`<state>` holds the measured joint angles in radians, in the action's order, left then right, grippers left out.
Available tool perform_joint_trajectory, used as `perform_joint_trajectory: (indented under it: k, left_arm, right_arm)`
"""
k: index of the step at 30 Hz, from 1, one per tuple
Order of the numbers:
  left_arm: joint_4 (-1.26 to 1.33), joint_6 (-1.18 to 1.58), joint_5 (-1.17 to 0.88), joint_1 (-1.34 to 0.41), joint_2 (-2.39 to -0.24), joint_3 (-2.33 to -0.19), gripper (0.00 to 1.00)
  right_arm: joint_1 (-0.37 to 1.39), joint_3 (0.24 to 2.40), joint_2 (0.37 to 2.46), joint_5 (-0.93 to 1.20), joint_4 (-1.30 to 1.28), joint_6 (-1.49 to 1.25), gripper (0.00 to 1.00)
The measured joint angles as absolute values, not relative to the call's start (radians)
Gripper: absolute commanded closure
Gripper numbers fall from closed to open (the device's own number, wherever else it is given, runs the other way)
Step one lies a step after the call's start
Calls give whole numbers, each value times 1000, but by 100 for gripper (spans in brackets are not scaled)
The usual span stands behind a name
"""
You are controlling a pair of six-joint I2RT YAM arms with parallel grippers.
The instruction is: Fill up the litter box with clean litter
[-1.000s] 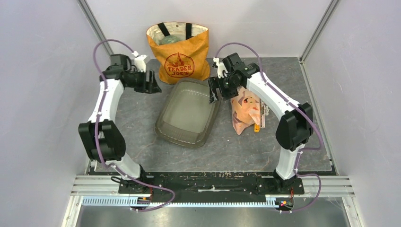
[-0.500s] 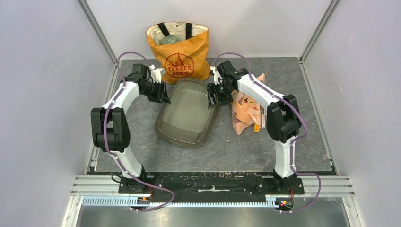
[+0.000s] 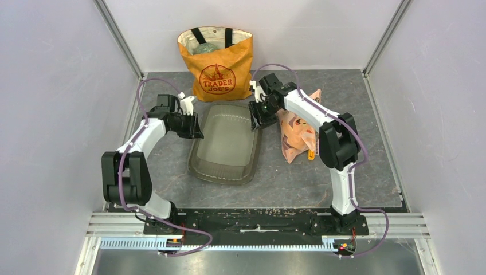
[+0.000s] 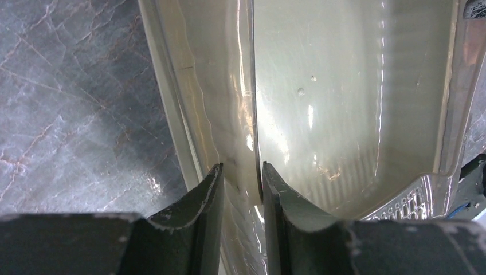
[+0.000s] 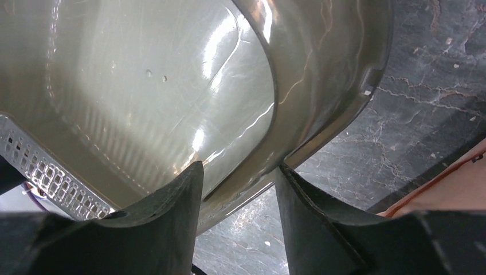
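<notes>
The litter box [image 3: 224, 140], a shallow smoky-olive tray, lies in the middle of the table with nothing in it. My left gripper [image 3: 193, 127] stands over the box's left rim. In the left wrist view the left gripper [image 4: 240, 172] pinches that side wall of the litter box [image 4: 344, 86], one finger inside and one outside. My right gripper [image 3: 256, 117] is at the box's far right corner. The right gripper [image 5: 240, 172] straddles the rim of the litter box [image 5: 143, 74], open, with bare floor showing beside the outer finger. No clean litter is in view.
An orange tote bag [image 3: 218, 63] stands just behind the box. A crinkled pinkish printed bag [image 3: 295, 134] lies right of the box, under the right arm, with a small orange piece [image 3: 311, 153] at its near edge. White walls enclose the grey table.
Both arms have come down and inward onto the box's rims, and both sets of jaws have narrowed. The box has turned to lie straighter on the table.
</notes>
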<state>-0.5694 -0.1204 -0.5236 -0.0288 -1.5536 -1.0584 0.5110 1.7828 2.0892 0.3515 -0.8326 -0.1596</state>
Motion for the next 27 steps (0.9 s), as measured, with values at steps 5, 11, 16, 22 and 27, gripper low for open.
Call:
perform_joint_trajectory:
  k: [5, 11, 16, 22, 27]
  left_arm:
    - [-588, -96, -503, -28, -1523, -1041, 49]
    - [-650, -89, -505, -16, -1495, -1047, 23]
    - [-735, -90, -549, 73, -1478, -1048, 11]
    - [-759, -88, -588, 128, -1447, -1048, 9]
    - [-745, -71, -632, 182, -1487, -1045, 8]
  right_arm:
    - [520, 1825, 2117, 353, -849, -136, 32]
    - [524, 1864, 2128, 347, -863, -108, 18]
    - [524, 1871, 2128, 344, -887, -101, 10]
    - [524, 1877, 2127, 351, -923, -110, 9]
    - [527, 1887, 2125, 377, -934, -131, 12]
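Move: The litter box's left rim is between the left hand's fingers, with its middle about 10 cm to that hand's right, 3 cm back and 4 below; the tote bag stands some 20 cm ahead and 10 to its right. From the right hand, at the opposite rim, the box's middle lies about 10 cm left, 6 back and 4 below. The litter bag is some 14 cm to that hand's right, level with it, and the tote 18 ahead and 13 left. The litter box's left rim is let go: the left fingers spread wide and that hand backs off the box, drawing back about 3 cm, then swinging some 5 cm left and slightly up, turning roughly 10 degrees counter-clockwise. At the other rim the right hand opens wide too, edges forward-left, then eases back and rises about 1 cm, its fingers still straddling the edge. ##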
